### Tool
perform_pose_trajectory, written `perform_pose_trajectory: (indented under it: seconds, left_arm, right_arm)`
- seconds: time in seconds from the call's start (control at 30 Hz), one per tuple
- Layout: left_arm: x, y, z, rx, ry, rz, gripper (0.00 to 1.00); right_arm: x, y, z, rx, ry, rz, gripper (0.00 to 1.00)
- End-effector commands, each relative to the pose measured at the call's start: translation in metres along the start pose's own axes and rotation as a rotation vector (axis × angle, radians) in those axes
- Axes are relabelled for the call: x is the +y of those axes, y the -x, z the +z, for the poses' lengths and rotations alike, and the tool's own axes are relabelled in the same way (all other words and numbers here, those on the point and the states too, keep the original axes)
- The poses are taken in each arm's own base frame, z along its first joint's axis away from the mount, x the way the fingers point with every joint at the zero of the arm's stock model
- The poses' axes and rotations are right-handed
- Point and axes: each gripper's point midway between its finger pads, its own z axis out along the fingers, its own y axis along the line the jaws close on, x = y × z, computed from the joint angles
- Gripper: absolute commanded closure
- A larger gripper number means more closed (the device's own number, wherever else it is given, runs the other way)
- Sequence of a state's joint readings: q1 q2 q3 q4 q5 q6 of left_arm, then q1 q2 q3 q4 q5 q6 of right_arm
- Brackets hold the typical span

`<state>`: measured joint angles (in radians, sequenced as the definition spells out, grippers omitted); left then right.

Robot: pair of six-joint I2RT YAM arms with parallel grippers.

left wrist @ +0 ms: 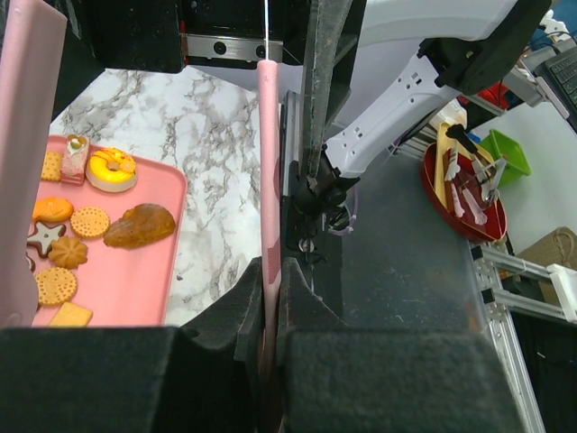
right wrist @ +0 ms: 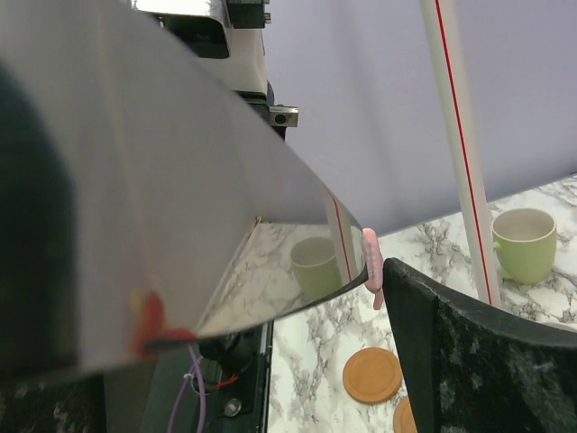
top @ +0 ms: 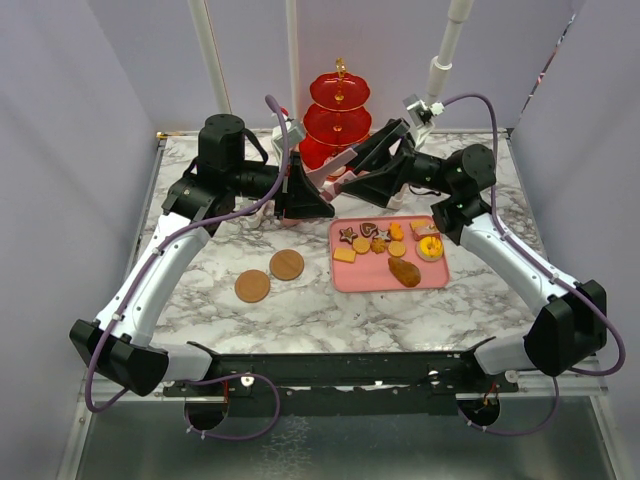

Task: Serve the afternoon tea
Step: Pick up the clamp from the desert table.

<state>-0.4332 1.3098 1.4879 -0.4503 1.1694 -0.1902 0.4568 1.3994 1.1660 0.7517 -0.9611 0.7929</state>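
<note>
The translucent red three-tier stand (top: 340, 110) stands at the back centre. Just in front of it, my left gripper (top: 303, 195) (left wrist: 268, 271) is shut on a pink-handled metal utensil, pinching its handle. My right gripper (top: 368, 165) meets the utensil from the right with its jaws wide. The utensil's shiny grey blade (right wrist: 180, 180) fills much of the right wrist view beside one black finger (right wrist: 469, 361); the other finger is hidden. Cookies and pastries (top: 390, 245) (left wrist: 90, 221) lie on a pink tray (top: 365, 278). Two brown coasters (top: 287, 265) (top: 252, 286) lie left of it. The pale green mug (right wrist: 523, 244) stands near a white pole.
White poles (top: 210, 55) (top: 450, 45) rise at the back of the marble table (top: 200, 310), with lilac walls around it. Both arms cross in front of the stand. Off the table, the left wrist view shows a red dish of tools (left wrist: 464, 194) and a green bin (left wrist: 505, 153).
</note>
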Motion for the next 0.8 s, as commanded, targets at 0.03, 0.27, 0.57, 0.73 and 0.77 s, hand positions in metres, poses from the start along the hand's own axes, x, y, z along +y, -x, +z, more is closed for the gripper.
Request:
perform_pose_trajectory:
  seconds: [0.03, 0.27, 0.57, 0.73, 0.77]
  left_arm:
    - [0.006, 0.007, 0.001, -0.016, 0.017, 0.060, 1.00]
    - [0.005, 0.008, 0.000, -0.022, 0.025, 0.095, 1.00]
    - [0.001, 0.011, -0.002, -0.029, 0.026, 0.131, 1.00]
    - [0.002, 0.010, -0.003, -0.029, 0.034, 0.147, 0.96]
    - [0.003, 0.011, -0.003, -0.030, 0.041, 0.149, 0.95]
  right_arm:
    - [0.011, 0.007, 0.001, 0.012, 0.026, -0.005, 0.01]
    - [0.020, 0.011, 0.005, 0.050, 0.088, 0.030, 0.19]
    - [0.031, 0.001, 0.001, 0.105, 0.168, 0.077, 0.30]
    - [0.032, 0.008, 0.004, 0.091, 0.161, 0.079, 0.40]
    - [0.033, 0.010, 0.004, 0.088, 0.160, 0.075, 0.40]
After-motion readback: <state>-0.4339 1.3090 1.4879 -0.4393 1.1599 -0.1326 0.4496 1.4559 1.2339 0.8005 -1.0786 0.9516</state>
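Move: The clamp's middle is practically between the right hand's open fingers, about 1 cm ahead of its centre. The pink tray lies some 10 cm right of that hand, roughly 2 cm farther out and 41 cm below; the red cake stand is about 24 cm straight ahead, 22 cm below. From the left hand, still pinching one pink arm's end, the clamp's middle lies about 6 cm ahead, 5 cm right and slightly higher. Right fingers close partway, squeezing the clamp's arms while easing back about 1 cm, turning some 10 degrees counter-clockwise. ##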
